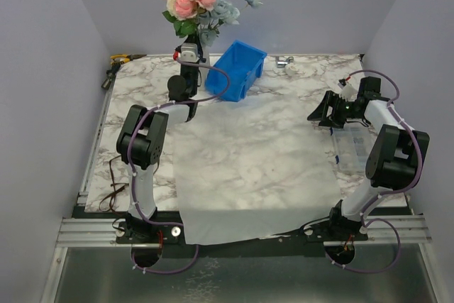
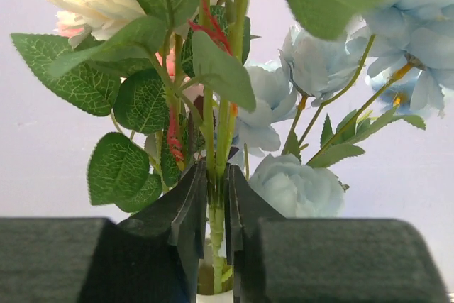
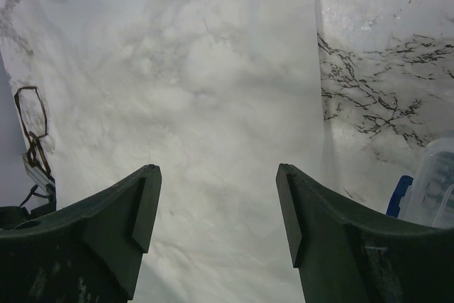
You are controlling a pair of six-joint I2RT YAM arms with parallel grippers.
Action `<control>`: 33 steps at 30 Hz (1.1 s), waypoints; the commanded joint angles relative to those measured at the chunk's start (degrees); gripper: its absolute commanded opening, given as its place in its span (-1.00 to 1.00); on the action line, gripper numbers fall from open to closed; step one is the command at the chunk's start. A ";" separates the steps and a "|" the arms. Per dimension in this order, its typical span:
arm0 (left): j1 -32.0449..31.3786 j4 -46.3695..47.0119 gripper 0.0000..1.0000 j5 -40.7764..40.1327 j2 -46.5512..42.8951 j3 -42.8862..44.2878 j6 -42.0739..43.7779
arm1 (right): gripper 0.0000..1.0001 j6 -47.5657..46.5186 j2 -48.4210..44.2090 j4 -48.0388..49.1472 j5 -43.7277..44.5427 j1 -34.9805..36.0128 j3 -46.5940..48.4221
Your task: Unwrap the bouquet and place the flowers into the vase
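Note:
The flowers [image 1: 191, 1], pink, cream and pale blue, stand upright at the back of the table. In the left wrist view their green stems [image 2: 216, 175] run down into the vase's off-white rim [image 2: 207, 297]. My left gripper [image 2: 217, 179] has its jaws close on either side of the stems, with slim gaps lower down; whether they still press does not show. In the top view the left gripper [image 1: 189, 58] hides the vase. The white wrapping paper [image 1: 248, 168] lies spread flat on the table. My right gripper [image 3: 218, 204] hangs open over it, holding nothing, near the paper's right edge [image 1: 328, 113].
A blue plastic bin [image 1: 237, 69] sits just right of the flowers. Hand tools [image 1: 120, 62] lie at the back left corner and a small metal part [image 1: 284, 62] at the back. A clear plastic container [image 1: 351, 148] rests under the right arm.

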 commanded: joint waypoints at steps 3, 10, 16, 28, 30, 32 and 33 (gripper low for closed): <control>0.31 -5.30 -0.38 -0.30 2.84 2.29 -1.75 | 0.51 0.02 1.21 -0.51 0.66 -0.22 1.27; 0.50 -7.50 -0.14 2.00 3.04 5.11 -2.42 | 0.51 0.00 0.85 -0.29 0.57 -0.23 0.81; 0.44 -8.03 0.29 3.56 0.87 2.90 -2.90 | 0.51 -0.11 0.57 -0.07 0.75 -0.27 0.46; 0.57 -8.15 0.98 7.43 -8.06 -6.90 -2.35 | 0.51 0.09 1.10 0.12 0.23 -0.24 1.16; 0.50 -8.49 0.98 7.69 -10.24 -8.83 -2.25 | 0.51 0.10 1.26 0.13 0.07 -0.22 1.31; 0.50 -10.31 0.98 7.39 -12.93 -11.07 -2.92 | 0.51 0.13 1.28 0.13 -0.12 -0.24 1.58; 0.47 -11.79 0.98 7.40 -14.78 -12.35 -3.32 | 0.51 0.13 1.28 0.23 -0.21 -0.22 1.68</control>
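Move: The left fingers are still around the stems just above the vase: its mouth lies about 4 cm ahead, 1 cm right and some 7 cm below. The flower heads crowd roughly 18 cm above and 3 cm ahead, about level sideways. The blue bin is around 8 cm ahead, 15 cm right and 30 cm below. From the idle right hand, the vase mouth is about 22 cm ahead, 41 cm left and 17 cm higher. Let go of the stems: ease the left gripper about 2.5 cm forward and 3 cm down, following them towards the vase mouth, while spreading the fingers and tipping them down slightly. Keep opening to full width, then draw straight back some 4 cm, away from the vase, rising a little only at the end. ##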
